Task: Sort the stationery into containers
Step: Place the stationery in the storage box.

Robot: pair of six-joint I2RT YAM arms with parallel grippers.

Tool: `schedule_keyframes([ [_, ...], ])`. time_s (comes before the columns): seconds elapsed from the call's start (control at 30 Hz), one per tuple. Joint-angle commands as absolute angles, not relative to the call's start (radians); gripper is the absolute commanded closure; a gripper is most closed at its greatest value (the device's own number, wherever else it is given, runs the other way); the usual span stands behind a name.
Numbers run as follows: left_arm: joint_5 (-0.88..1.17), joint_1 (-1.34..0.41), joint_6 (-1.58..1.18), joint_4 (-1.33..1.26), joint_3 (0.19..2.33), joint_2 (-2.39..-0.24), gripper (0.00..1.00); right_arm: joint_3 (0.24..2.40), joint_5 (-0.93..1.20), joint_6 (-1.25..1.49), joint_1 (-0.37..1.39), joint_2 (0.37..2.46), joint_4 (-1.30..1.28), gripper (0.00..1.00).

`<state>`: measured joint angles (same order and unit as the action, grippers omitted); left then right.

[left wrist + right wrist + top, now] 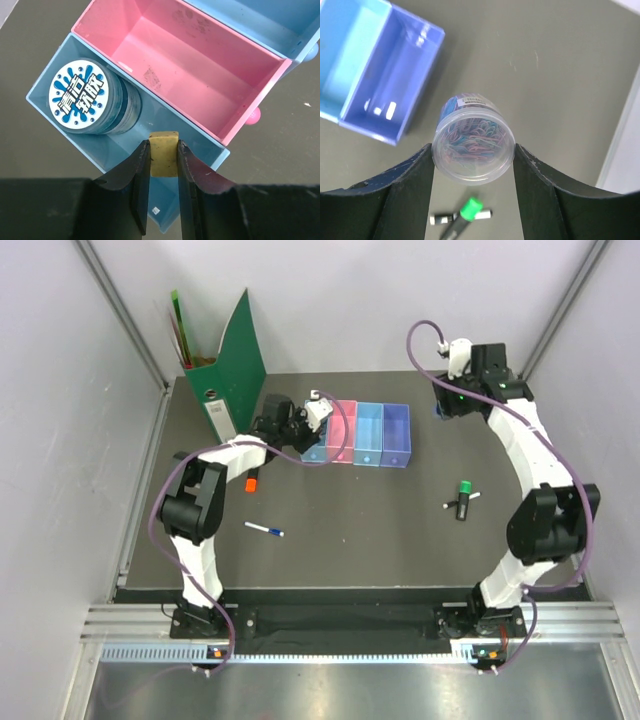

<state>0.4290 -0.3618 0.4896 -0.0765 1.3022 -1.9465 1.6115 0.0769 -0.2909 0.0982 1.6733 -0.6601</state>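
Note:
My left gripper (164, 144) is shut on a small yellowish eraser block (164, 161) and holds it over the blue tray (50, 131). A round bluish disc tub (82, 97) with a splash label lies in that tray. The pink tray (190, 55) beside it is empty. My right gripper (472, 151) is shut on a clear round tub of coloured paper clips (472, 134), above the table to the right of the purple tray (390, 85). The green-capped marker (468, 211) lies below it. The orange highlighter (252, 481) and the white pen (264, 529) lie on the mat.
The four trays (369, 435) stand in a row at the back centre. A tall green file folder (235, 370) stands at the back left beside the left arm. A small black-and-white item (441, 219) lies under the marker. The mat's right edge shows in the right wrist view.

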Motion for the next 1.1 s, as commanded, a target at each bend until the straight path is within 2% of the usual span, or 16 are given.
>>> schedule_keyframes([
  [0.0, 0.439, -0.367, 0.500, -0.083, 1.330, -1.957, 0.70, 1.745, 0.103, -0.281, 0.139, 1.752, -0.600, 0.59],
  [0.07, 0.436, -0.365, 0.500, -0.081, 1.333, -1.962, 0.68, 1.794, 0.107, -0.285, 0.153, 1.805, -0.594, 0.59],
  [0.2, 0.431, -0.367, 0.491, -0.081, 1.342, -1.965, 0.49, 1.870, 0.113, -0.288, 0.195, 1.896, -0.588, 0.59],
  [0.23, 0.430, -0.365, 0.488, -0.081, 1.345, -1.965, 0.41, 1.879, 0.115, -0.287, 0.199, 1.923, -0.581, 0.59],
  [0.33, 0.428, -0.367, 0.482, -0.077, 1.353, -1.960, 0.34, 1.914, 0.117, -0.287, 0.227, 1.972, -0.571, 0.59],
  [0.7, 0.436, -0.368, 0.449, -0.058, 1.371, -1.945, 0.30, 1.960, 0.124, -0.275, 0.308, 2.077, -0.554, 0.59],
  [1.07, 0.422, -0.365, 0.416, -0.038, 1.344, -1.829, 0.29, 1.951, 0.106, -0.272, 0.313, 2.108, -0.548, 0.59],
])
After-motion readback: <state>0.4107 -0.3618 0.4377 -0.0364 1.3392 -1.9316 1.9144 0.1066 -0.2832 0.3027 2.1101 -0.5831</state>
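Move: The left hand, still gripping the yellow block, is inside the outline of the leftmost blue compartment, whose middle is about 4 cm ahead, 1 cm left and 4 cm below. The blue-lidded jar stands some 7 cm ahead and 1 cm left, the pink compartment 4 cm ahead and 8 cm right. The right hand already holds the clip jar aloft; the purple compartment lies about 7 cm ahead, 13 cm left and 17 cm below, the second light-blue one 8 cm beyond it leftward, the green-capped marker 17 cm back and 4 cm right. The left fingers open and let go of the yellow block over the leftmost compartment, then ease up a centimetre or so. Meanwhile the right hand keeps its hold on the clip jar and carries it about 13 cm left and some 8 cm forward, first nearly level, then sinking about 8 cm towards the purple compartment, turning slightly counter-clockwise, and slows to a near stop above it. ##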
